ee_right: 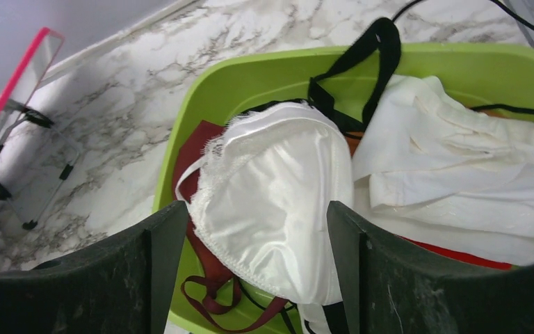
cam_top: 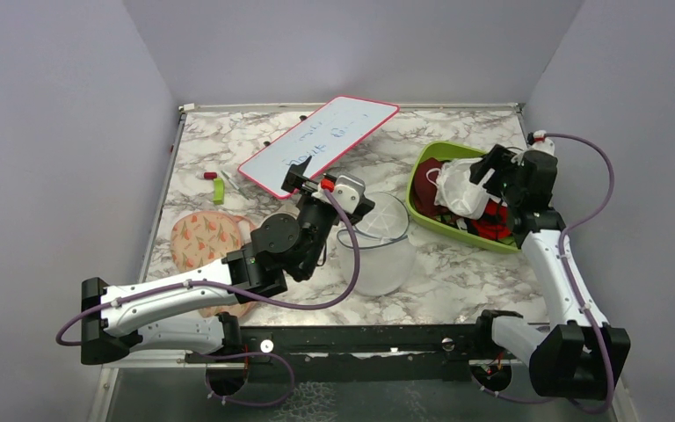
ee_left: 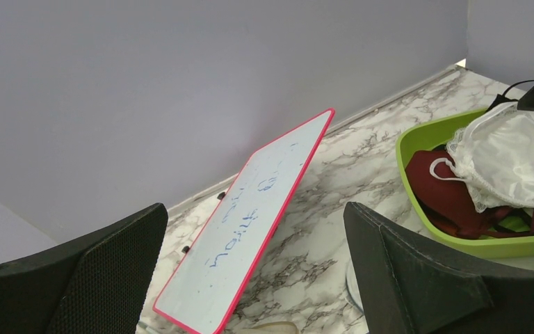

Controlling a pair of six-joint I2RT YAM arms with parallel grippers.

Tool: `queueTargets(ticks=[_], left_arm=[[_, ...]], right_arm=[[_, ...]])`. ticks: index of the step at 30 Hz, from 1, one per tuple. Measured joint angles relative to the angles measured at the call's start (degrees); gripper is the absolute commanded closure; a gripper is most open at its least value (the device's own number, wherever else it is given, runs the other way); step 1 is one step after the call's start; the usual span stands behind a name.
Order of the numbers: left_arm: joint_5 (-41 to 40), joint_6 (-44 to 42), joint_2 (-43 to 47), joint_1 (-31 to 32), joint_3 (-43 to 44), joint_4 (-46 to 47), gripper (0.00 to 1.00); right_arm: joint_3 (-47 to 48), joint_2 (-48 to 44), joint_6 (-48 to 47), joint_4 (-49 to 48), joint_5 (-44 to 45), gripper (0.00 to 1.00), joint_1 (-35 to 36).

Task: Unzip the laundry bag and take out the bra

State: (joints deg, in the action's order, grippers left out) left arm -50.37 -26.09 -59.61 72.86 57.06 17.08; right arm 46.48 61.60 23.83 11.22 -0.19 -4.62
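The laundry bag (cam_top: 380,251), a translucent white mesh drum, stands on the marble table in the top view, just right of my left arm. My left gripper (cam_top: 312,183) (ee_left: 256,209) hovers open above the table beside it, with nothing between its fingers. The dark maroon bra (cam_top: 426,180) (ee_left: 445,195) (ee_right: 189,156) lies in the green bin (cam_top: 439,151) (ee_right: 250,76), mostly covered by a white lace-edged bra (cam_top: 459,189) (ee_right: 278,181). Over the bin my right gripper (cam_top: 483,176) (ee_right: 256,209) is open, its jaws standing either side of the white bra.
A red-framed whiteboard (cam_top: 321,142) (ee_left: 264,188) lies tilted at the back centre. A peach floral pouch (cam_top: 206,237) sits at the left, near a small green block (cam_top: 218,191). The bin also holds white cloth (ee_right: 459,174), black straps (ee_right: 382,49) and a red garment (cam_top: 492,229).
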Motion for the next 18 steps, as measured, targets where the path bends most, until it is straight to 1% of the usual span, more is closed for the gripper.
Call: queueTargets(ticks=[4, 7, 10, 13, 18], left_arm=[[0.0, 0.0, -0.8, 0.0, 0.0, 0.0, 0.06], [0.0, 0.0, -1.3, 0.0, 0.0, 0.0, 0.06], [0.0, -0.2, -1.6, 0.0, 0.0, 0.0, 0.06], [0.0, -0.2, -1.7, 0.0, 0.0, 0.0, 0.06], [0.0, -0.4, -2.0, 0.0, 0.0, 0.0, 0.06]], right_arm=[[1.5, -0.2, -2.4, -0.1, -5.7, 0.26, 0.0], [4.9, 3.4, -4.4, 0.6, -10.4, 0.26, 2.0], [8.1, 8.1, -6.3, 1.1, -13.8, 0.26, 8.5], [9.5, 11.8, -7.6, 1.6, -16.4, 0.27, 16.6], [8.6, 15.4, -5.9, 0.8, -22.6, 0.37, 26.1]])
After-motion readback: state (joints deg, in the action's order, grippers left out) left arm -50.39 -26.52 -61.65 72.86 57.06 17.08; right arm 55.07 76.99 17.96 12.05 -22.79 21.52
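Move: The open laundry bag stands about 26 cm to the right hand's left and 13 cm back, its middle some 11 cm below. The white bra lies in the green basket, some 3 cm ahead, 6 cm left and 14 cm below; the basket's middle is about level ahead, 3 cm left and 15 cm below. From the left hand, the bag is roughly 7 cm right, 1 cm back and 31 cm below. Empty and open, the right hand swings some 22 cm left towards the laundry bag, turning 50 degrees counter-clockwise. ##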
